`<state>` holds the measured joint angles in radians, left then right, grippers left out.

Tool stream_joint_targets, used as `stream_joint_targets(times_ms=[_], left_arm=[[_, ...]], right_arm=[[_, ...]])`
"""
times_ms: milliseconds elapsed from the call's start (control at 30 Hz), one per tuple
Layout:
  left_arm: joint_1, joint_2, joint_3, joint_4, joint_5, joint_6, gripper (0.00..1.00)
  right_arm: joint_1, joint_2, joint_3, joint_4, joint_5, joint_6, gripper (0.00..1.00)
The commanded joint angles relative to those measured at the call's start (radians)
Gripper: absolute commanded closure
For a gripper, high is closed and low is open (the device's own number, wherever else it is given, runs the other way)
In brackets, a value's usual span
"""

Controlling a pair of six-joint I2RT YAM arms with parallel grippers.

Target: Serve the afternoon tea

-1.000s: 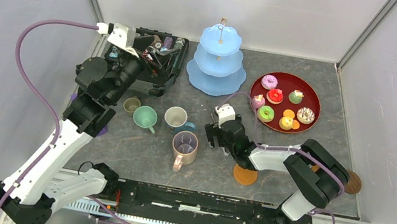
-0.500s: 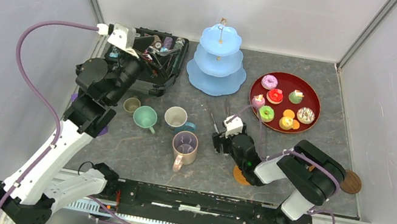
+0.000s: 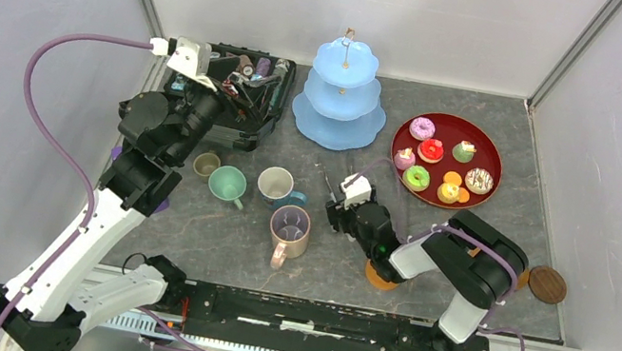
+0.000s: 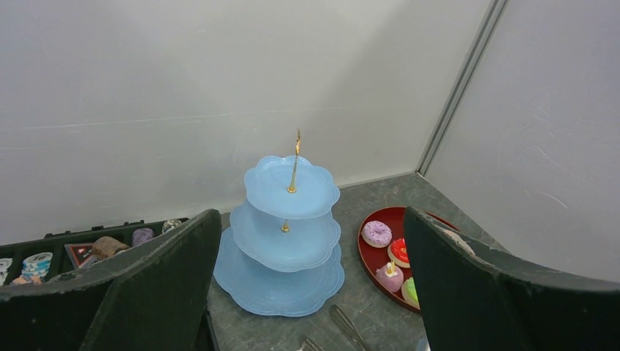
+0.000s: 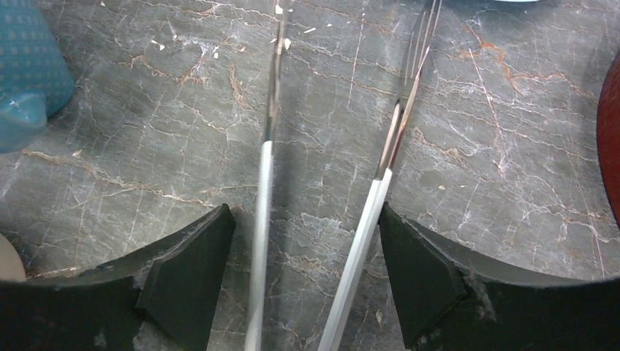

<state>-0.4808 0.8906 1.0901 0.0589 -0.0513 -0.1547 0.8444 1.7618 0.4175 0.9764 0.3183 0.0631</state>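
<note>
My right gripper [image 3: 337, 209] [image 5: 307, 248] is low over the table, right of the mugs. It holds the metal tongs [image 5: 384, 190] [image 3: 326, 184] between widely spread jaws, tips pointing at the pale-blue three-tier stand [image 3: 341, 94] [image 4: 289, 227]. Several small colourful pastries [image 3: 432, 151] [image 4: 377, 233] sit on a red tray [image 3: 493, 164]. The olive mug [image 3: 206, 164], mint green mug [image 3: 226, 184], white-and-blue mug [image 3: 275, 184] [image 5: 29, 66] and pink-purple mug [image 3: 289, 228] stand together. One coaster [image 3: 378, 277] lies under my right arm, a darker coaster [image 3: 547, 285] at the right edge. My left gripper [image 3: 202, 113] [image 4: 311, 292] is open and empty.
The black case of assorted small items lies at the back left, under my left gripper. Grey walls close in the table on three sides. The rail with both arm bases [image 3: 311, 316] runs along the near edge.
My right gripper swung nearer and right, then back left toward the mugs, with the tongs moving along in it. The left arm has not moved.
</note>
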Motion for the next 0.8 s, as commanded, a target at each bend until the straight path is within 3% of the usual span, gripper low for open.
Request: stream_joint_targets(times_ms=[0,67,200,600,767], left_arm=[[0.0,-0.006,0.003,0.038,-0.017,0.052,0.0],[0.001,-0.002,0.003,0.038,-0.018,0.053,0.0],[0.001,0.004,0.002,0.038,-0.015,0.05,0.0],[-0.041,0.082,0.042,-0.007,-0.15,0.085,0.01],[-0.048,0.146,0.121,-0.094,-0.119,0.084,0.01]], right_arm=[[0.001,0.019,0.028,-0.07,0.035,-0.008,0.27],[0.002,0.008,0.033,-0.094,0.018,-0.003,0.34],[0.002,-0.048,0.029,-0.151,0.0,0.039,0.4],[-0.011,-0.385,0.082,-0.608,-0.097,0.171,0.49],[-0.036,-0.508,0.113,-0.773,-0.148,0.214,0.53]])
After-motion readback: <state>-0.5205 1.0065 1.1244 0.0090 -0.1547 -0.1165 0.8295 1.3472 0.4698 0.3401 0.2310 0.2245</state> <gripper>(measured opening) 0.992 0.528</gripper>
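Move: The tongs already lie between the right hand's open fingers, their middle about 2 cm ahead and 1 cm below. From that hand the blue-handled mug stands some 13 cm left and 3 cm farther out, the pink mug about 9 cm left and 6 cm back. The cake stand is roughly 20 cm ahead and 3 cm left. From the left hand the tongs lie about 20 cm right, 2 cm ahead and 43 cm below. The right fingers close on the tongs' two handles from outside, the left finger coming onto its handle, and pinch them together. The hand then draws back and up with them, about 4 cm each way and a little to the right, tipping some 10 degrees downward. Late on, the open left hand sinks and reaches forward about 5 cm in all. ##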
